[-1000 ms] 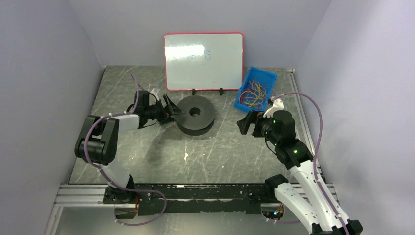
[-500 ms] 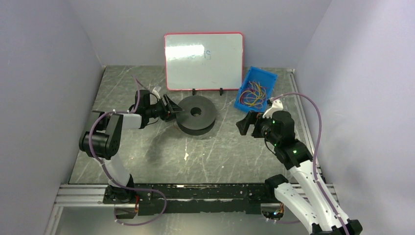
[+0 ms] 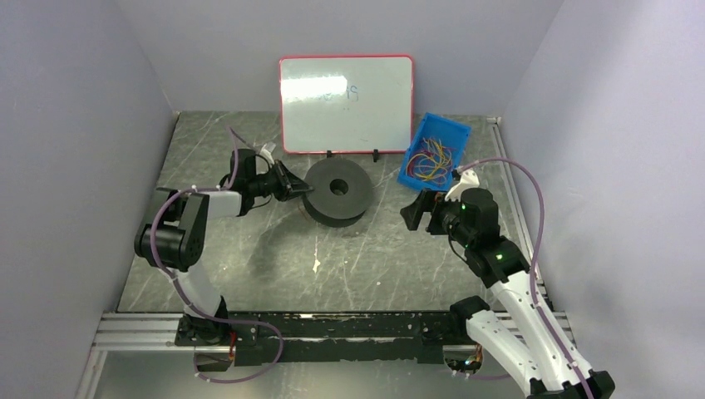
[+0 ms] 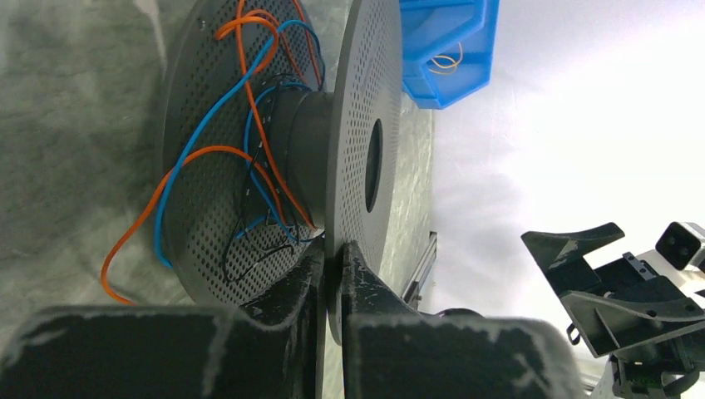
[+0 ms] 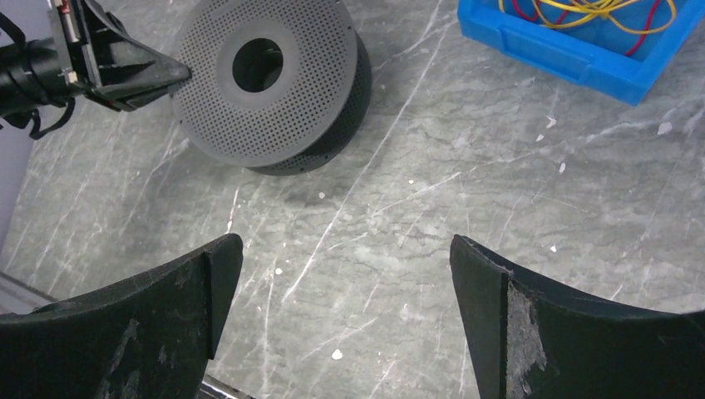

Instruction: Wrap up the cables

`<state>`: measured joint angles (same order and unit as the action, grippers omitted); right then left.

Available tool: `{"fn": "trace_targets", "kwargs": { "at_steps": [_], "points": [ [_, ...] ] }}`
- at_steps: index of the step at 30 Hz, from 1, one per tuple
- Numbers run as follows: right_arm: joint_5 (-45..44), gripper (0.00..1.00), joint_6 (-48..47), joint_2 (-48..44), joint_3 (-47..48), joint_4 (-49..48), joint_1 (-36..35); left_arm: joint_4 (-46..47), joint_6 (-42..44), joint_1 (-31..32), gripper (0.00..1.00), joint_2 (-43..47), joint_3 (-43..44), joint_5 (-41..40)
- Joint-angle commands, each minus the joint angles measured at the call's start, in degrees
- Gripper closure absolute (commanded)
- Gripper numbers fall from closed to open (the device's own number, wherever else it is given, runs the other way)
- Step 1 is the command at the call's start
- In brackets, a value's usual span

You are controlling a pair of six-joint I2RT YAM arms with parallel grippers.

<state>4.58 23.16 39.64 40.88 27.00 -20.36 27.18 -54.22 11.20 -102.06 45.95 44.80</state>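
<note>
A dark perforated spool [image 3: 337, 193] lies on the table in front of the whiteboard. My left gripper [image 3: 298, 191] is shut on the rim of its upper flange [image 4: 366, 125], one finger on each face. Orange, blue and black cables [image 4: 249, 83] hang in loose loops round the spool's core. More yellow and red cables [image 3: 431, 160] lie tangled in the blue bin [image 3: 453, 129]. My right gripper [image 5: 345, 249] stands wide open above bare table, to the right of the spool [image 5: 266, 83], with nothing between its fingers.
A red-framed whiteboard [image 3: 346, 104] stands upright behind the spool. The blue bin [image 5: 574, 58] sits at the back right, close to my right arm. Grey walls enclose the table on three sides.
My left gripper has closed from open onto the spool's flange rim, and the spool has shifted slightly to the right. The right arm has barely moved.
</note>
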Motion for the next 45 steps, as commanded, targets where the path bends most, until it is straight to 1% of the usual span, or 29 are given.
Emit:
{"fn": "trace_targets", "kwargs": {
  "at_steps": [1, 5, 7, 11, 15, 19, 22, 29, 34, 38, 45],
  "points": [
    [0.68, 0.00, 0.04, -0.26, -0.56, -1.47, 0.10, -5.61, 5.20, 0.82, 0.93, 3.48, 3.11, -1.10],
    [0.47, 0.00, 0.00, -0.21, -0.33, -1.28, 0.14, -11.67, 8.10, 1.50, 0.93, 6.57, 5.39, -2.72],
    [0.22, 0.00, -0.18, -0.28, -0.12, -1.05, 0.12, -17.54, 11.26, 2.63, 0.93, 8.33, 7.94, -5.33],
    [0.55, 0.00, 0.11, -0.19, 0.16, -1.39, 0.11, -28.45, 17.43, 6.89, 0.93, 11.50, 13.92, -13.12],
    [1.42, 0.00, 0.56, 0.16, 0.85, -1.70, 0.13, -38.53, 22.17, 11.77, 0.93, 13.35, 20.60, -23.52],
    [1.35, 0.00, 0.62, 0.02, 1.62, -1.41, 0.09, -45.46, 24.47, 14.87, 0.93, 14.53, 24.22, -30.37],
    [1.17, 0.00, 0.68, -0.13, 1.96, -1.21, 0.14, -48.84, 25.92, 16.89, 0.93, 15.54, 25.98, -34.70],
    [-0.27, 0.00, 0.35, 0.61, 2.09, -1.02, 0.14, -57.48, 27.83, 23.04, 0.93, 16.36, 31.52, -50.31],
    [-0.61, 0.00, 0.61, 0.59, 1.57, -1.75, 0.12, -59.71, 27.86, 27.04, 0.93, 15.74, 33.97, -58.94],
    [-0.94, 0.00, 0.62, 0.84, 1.33, -1.72, 0.12, -61.50, 27.76, 28.91, 0.93, 13.11, 37.53, -65.45],
    [-0.94, 0.00, 1.27, 0.67, 0.36, -1.78, 0.08, -62.50, 27.49, 30.08, 0.93, 7.69, 42.97, -70.72]
  ]
}}
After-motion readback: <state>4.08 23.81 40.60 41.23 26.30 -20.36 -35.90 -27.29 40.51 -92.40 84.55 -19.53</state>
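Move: The left hand already pinches the left rim of the grey cable spool's upper flange; the spool's middle is about 8 cm to its right, level ahead and some 4 cm below. The blue bin lies roughly 29 cm right of this hand, 9 cm farther out and 7 cm lower; the whiteboard's middle is some 13 cm ahead, 10 cm right. From the right hand the spool is about 20 cm left, 10 cm ahead, 14 cm below. Still pinching the spool's flange, the left hand lifts about 11 cm and rolls some 55 degrees, left side rising. ##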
